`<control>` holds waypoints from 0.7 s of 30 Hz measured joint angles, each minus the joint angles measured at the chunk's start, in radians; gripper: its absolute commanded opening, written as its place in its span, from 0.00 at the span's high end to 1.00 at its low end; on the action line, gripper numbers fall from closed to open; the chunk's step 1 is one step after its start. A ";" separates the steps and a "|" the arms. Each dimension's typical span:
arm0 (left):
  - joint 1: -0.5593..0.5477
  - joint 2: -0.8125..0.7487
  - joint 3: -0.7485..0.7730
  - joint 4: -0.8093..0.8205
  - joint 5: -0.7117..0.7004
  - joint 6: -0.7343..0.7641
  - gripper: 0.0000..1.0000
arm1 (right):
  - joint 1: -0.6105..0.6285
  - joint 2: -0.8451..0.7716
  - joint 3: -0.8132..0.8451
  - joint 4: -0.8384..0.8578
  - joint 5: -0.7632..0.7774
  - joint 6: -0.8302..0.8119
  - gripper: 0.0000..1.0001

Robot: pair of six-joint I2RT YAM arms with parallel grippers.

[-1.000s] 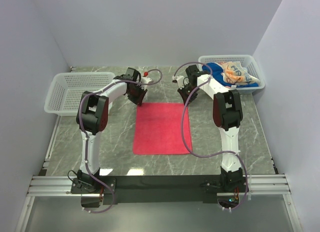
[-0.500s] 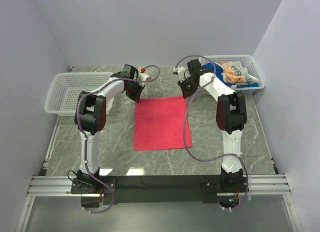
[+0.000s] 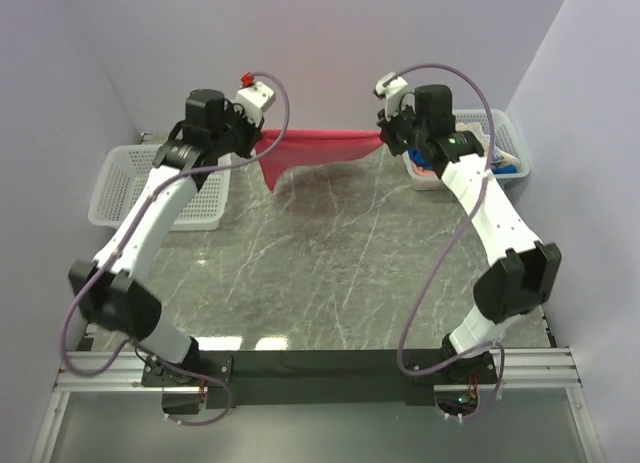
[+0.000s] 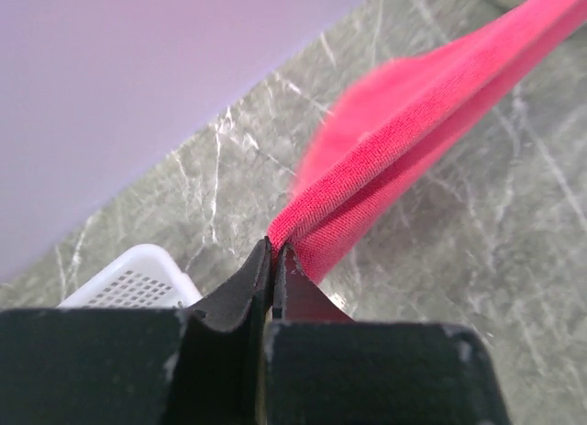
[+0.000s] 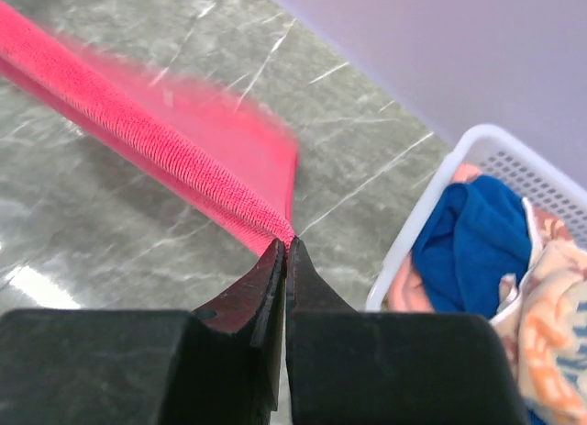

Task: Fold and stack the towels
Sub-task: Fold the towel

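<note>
The pink-red towel (image 3: pixel 322 145) hangs in the air above the back of the table, stretched taut between both grippers, with its left part drooping lower. My left gripper (image 3: pixel 263 142) is shut on its left corner, seen close in the left wrist view, where the towel (image 4: pixel 413 122) runs out from the gripper (image 4: pixel 275 251). My right gripper (image 3: pixel 384 136) is shut on the right corner; the right wrist view shows the towel (image 5: pixel 165 136) pinched at the gripper (image 5: pixel 287 244). A deep blue towel (image 5: pixel 472 241) and a printed orange towel (image 5: pixel 550 338) lie in the right basket.
A white mesh basket (image 3: pixel 130 188) stands at the left edge, partly under my left arm. The other white basket (image 3: pixel 512 143) with the towels sits at the back right, behind my right arm. Walls close in the back and both sides.
The pink-red towel lay flat on the table with both grippers at its far corners. Both arms have since risen and lifted it off the table, stretched between them.
</note>
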 measured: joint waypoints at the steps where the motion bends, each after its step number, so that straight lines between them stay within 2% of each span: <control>1: -0.005 -0.041 -0.023 0.008 0.000 -0.001 0.99 | 0.002 -0.027 -0.028 0.005 -0.006 0.004 1.00; 9: -0.113 -0.335 -0.233 -0.011 -0.024 0.000 0.99 | 0.006 -0.289 -0.264 -0.019 -0.107 0.003 1.00; 16: -0.163 -0.599 -0.388 -0.029 0.024 -0.048 0.99 | 0.018 -0.628 -0.437 -0.070 -0.254 -0.011 1.00; 19: -0.165 -0.644 -0.430 -0.014 0.051 -0.076 0.99 | 0.024 -0.697 -0.483 -0.065 -0.290 -0.008 1.00; 21: -0.166 -0.618 -0.447 0.004 0.055 -0.094 0.99 | 0.024 -0.706 -0.504 -0.055 -0.297 -0.004 1.00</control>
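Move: Both hands hold the red towel's far edge, one corner each, some 30 cm above the table. The bare middle of the tabletop lies about 15 cm back and 12 cm right of the left hand, 17 cm back and 12 cm left of the right hand. The empty basket is roughly 28 cm left of the left hand and 5 cm farther out; the towel basket is some 24 cm right of the right hand and 12 cm farther out, both low. Swiftly back towards the bases, both hands sweep the held edge of the towel high over the table, the left some 18 cm and the right 20 cm, rising 4 to 5 cm before easing to a stop with a slight dip. The wrists swing the fingertips inward towards each other, the right more than the left, while the shut fingers keep their pinch on the two corners. ##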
